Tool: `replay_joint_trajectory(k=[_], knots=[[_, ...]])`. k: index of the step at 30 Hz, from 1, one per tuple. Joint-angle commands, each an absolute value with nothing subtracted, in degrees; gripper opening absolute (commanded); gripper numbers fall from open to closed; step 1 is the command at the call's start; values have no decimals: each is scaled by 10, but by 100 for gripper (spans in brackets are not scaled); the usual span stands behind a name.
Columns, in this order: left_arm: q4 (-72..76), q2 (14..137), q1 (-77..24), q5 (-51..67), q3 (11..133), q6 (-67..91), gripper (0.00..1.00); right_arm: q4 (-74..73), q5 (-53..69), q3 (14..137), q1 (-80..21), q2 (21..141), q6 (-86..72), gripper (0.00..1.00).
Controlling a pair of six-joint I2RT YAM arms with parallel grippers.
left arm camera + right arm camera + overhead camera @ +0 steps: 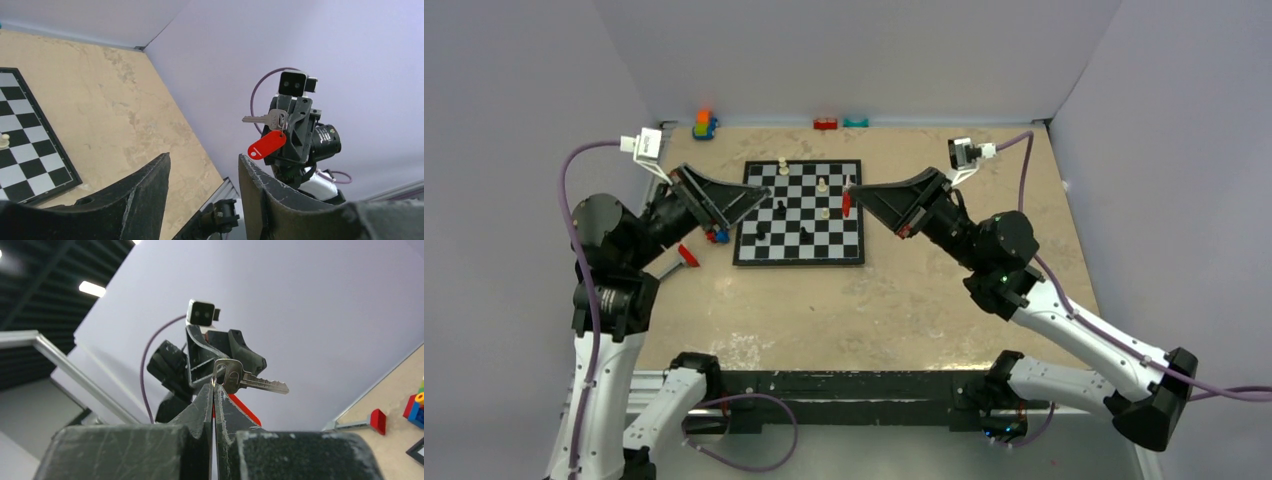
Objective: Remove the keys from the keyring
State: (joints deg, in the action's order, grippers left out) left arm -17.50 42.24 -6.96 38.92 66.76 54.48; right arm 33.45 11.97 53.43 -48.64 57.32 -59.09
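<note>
My right gripper (855, 193) is raised over the chessboard's right part and is shut on a thin keyring (215, 373). A silver key (252, 383) and a red tag (246, 413) hang from the ring. In the left wrist view the key (263, 119) and the tag (267, 144) show at the right gripper's tips. The tag also shows in the top view (846, 204). My left gripper (762, 193) is open and empty (204, 156). It faces the right gripper from the left, a short gap away.
A chessboard (844, 250) with several pieces lies at the table's middle. A grey-handled tool with a red head (687, 255) and a small blue and red piece (716, 236) lie left of the board. Toy blocks (705, 124) and two small bricks (825, 123) sit along the back wall.
</note>
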Motion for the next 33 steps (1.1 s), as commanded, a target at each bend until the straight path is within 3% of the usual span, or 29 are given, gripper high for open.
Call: replay_joint_trajectory(k=[1,15,24,33], knots=[[-133,456,-77,379,707,610,56,275,3,576,-489,565,-655,0],[92,547,-155,437,709,673,48,299,-2,581,-488,586,-683,0],[110,583,-200,430,726,662,39,316,11,582,-489,588,-678,0],[110,598,-244,413,738,653,37,311,5,583,-489,577,-660,0]])
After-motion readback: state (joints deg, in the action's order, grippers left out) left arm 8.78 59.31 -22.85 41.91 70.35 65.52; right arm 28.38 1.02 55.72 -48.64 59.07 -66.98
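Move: The key juts forward from the keyring in the right fingertips, about 12 cm to the right of the left hand, roughly 2 cm ahead and 3 cm above it. Its ring sits about 2 cm nearer the bases than the key, and the red tag hangs some 3 cm below the ring. From the right hand the key is about 2 cm ahead and 1 cm left, and the empty left fingertips are roughly level fore and aft, 12 cm to its left and 3 cm lower. Towards the key, still held out by its ring, the left hand edges forward, then sweeps some 8 cm right while rising about 4 cm. It turns clockwise roughly 20 degrees as its fingers narrow without shutting. The right hand keeps its pinch, carries the keyring about 4 cm forward while tipping its fingers slightly down, then holds still. ##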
